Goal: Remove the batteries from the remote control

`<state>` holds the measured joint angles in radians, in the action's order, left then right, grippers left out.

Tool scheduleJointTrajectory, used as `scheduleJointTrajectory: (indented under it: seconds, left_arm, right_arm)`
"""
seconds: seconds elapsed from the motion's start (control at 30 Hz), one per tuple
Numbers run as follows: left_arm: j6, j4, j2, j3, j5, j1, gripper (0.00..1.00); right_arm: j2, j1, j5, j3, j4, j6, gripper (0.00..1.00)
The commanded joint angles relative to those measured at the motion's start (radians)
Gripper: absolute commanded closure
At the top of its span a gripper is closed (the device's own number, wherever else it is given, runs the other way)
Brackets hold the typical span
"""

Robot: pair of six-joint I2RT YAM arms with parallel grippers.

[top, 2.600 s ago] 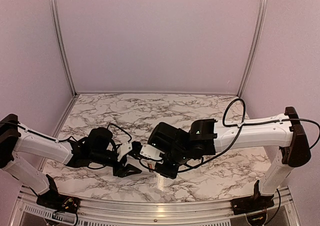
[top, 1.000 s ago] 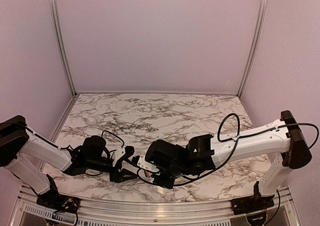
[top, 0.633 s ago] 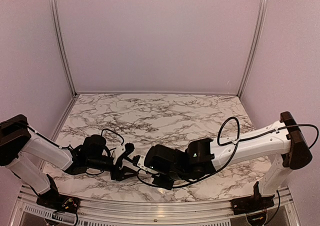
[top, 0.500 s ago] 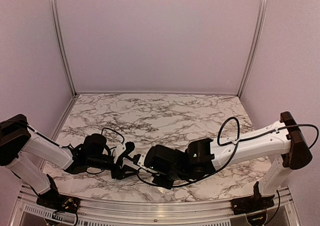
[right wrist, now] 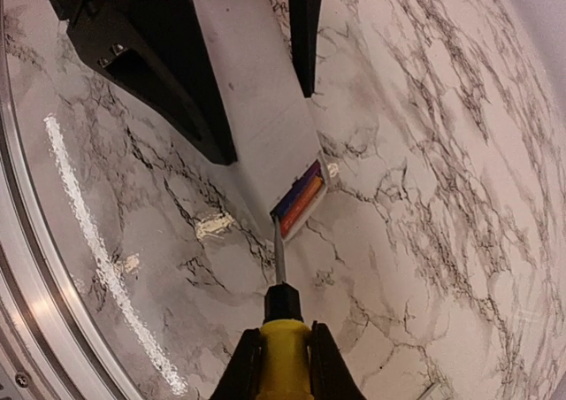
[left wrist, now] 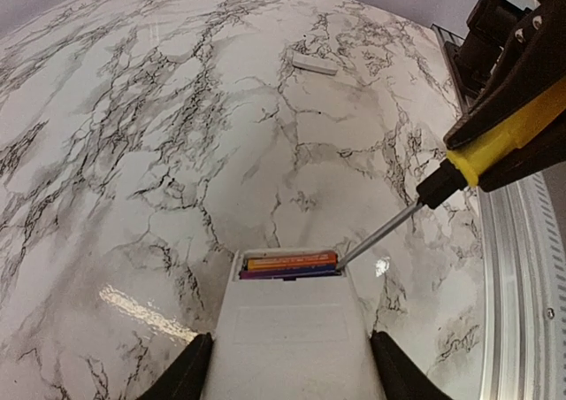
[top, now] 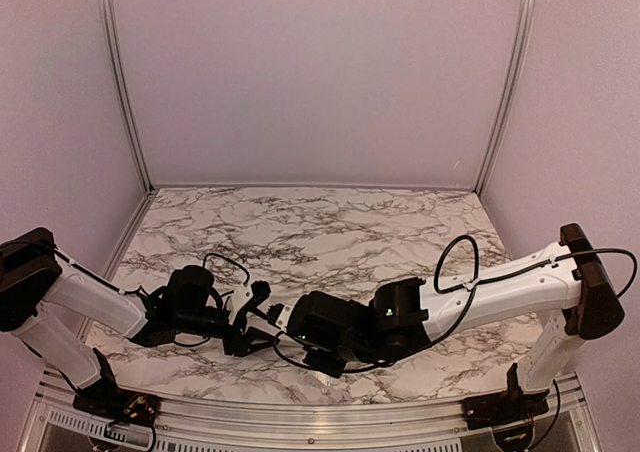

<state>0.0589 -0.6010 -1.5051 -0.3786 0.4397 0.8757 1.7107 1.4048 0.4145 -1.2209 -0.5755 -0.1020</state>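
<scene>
In the left wrist view the white remote control (left wrist: 287,338) sits between my left gripper's (left wrist: 290,372) black fingers (left wrist: 187,378), which are shut on its sides. Its battery compartment at the far end is uncovered, and the batteries (left wrist: 290,263) show as an orange and a dark purple strip. My right gripper (right wrist: 281,369) is shut on a yellow-handled screwdriver (right wrist: 281,351). The metal shaft (left wrist: 380,234) reaches the right corner of the compartment, and its tip touches the end of the batteries (right wrist: 299,198). From above, both grippers (top: 252,322) (top: 298,334) meet low over the front left of the table.
A small white cover plate (left wrist: 315,64) lies flat on the marble table (left wrist: 133,134), far beyond the remote. The table's metal front rail (right wrist: 53,267) runs close beside the screwdriver. The right arm (top: 480,287) stretches across the front of the table.
Both arms have come down toward the table since the earliest frame. Over the last second the right gripper barely moved, keeping the screwdriver at the remote's end.
</scene>
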Motion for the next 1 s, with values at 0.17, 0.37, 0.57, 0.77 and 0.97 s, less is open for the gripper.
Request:
scheduleJointTrajectory:
  seconds: [0.17,0.37,0.57,0.77,0.97]
  left_arm:
    - [0.050,0.072,-0.017,-0.009,0.192,0.026,1.00]
    - [0.078,0.120,-0.034,-0.028,0.201,0.028,1.00]
    - [0.116,0.174,-0.061,-0.055,0.215,0.030,1.00]
    - [0.120,0.179,-0.074,-0.059,0.215,0.031,1.00]
    - [0.149,0.152,-0.081,-0.047,0.197,0.031,1.00]
  right_arm:
    - [0.030,-0.038,0.279,-0.029,-0.075,-0.041,1.00]
    - [0.025,-0.038,0.321,-0.035,-0.072,-0.054,1.00]
    - [0.012,-0.042,0.376,-0.052,-0.063,-0.059,1.00]
    - [-0.002,-0.065,0.365,-0.070,-0.049,-0.056,1.00]
    - [-0.086,-0.091,0.240,0.000,-0.024,-0.057,1.00]
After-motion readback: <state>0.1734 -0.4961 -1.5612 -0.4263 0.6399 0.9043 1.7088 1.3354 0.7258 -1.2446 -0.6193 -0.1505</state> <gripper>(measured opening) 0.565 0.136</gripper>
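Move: The batteries sit in the open end of the remote, which the left fingers hold: about 5 cm ahead of the right hand, 4 cm to its left and 7 cm below. The screwdriver gripped by the right hand already has its tip in the compartment's near corner. From the left hand, the batteries lie roughly 7 cm right, 1 cm ahead and 3 cm down. The loose battery cover lies on the table some 8 cm ahead of the right hand, 16 cm to its right and 11 cm below. Forward and to the right, rising a little, the right hand creeps at first, then jerks some 8 cm away with the screwdriver, its wrist swinging clockwise and tipping up as the tip leaves the battery compartment. At the same instant the left hand, keeping its grip on the remote, swings back about 4 cm and turns some 15 degrees clockwise. ##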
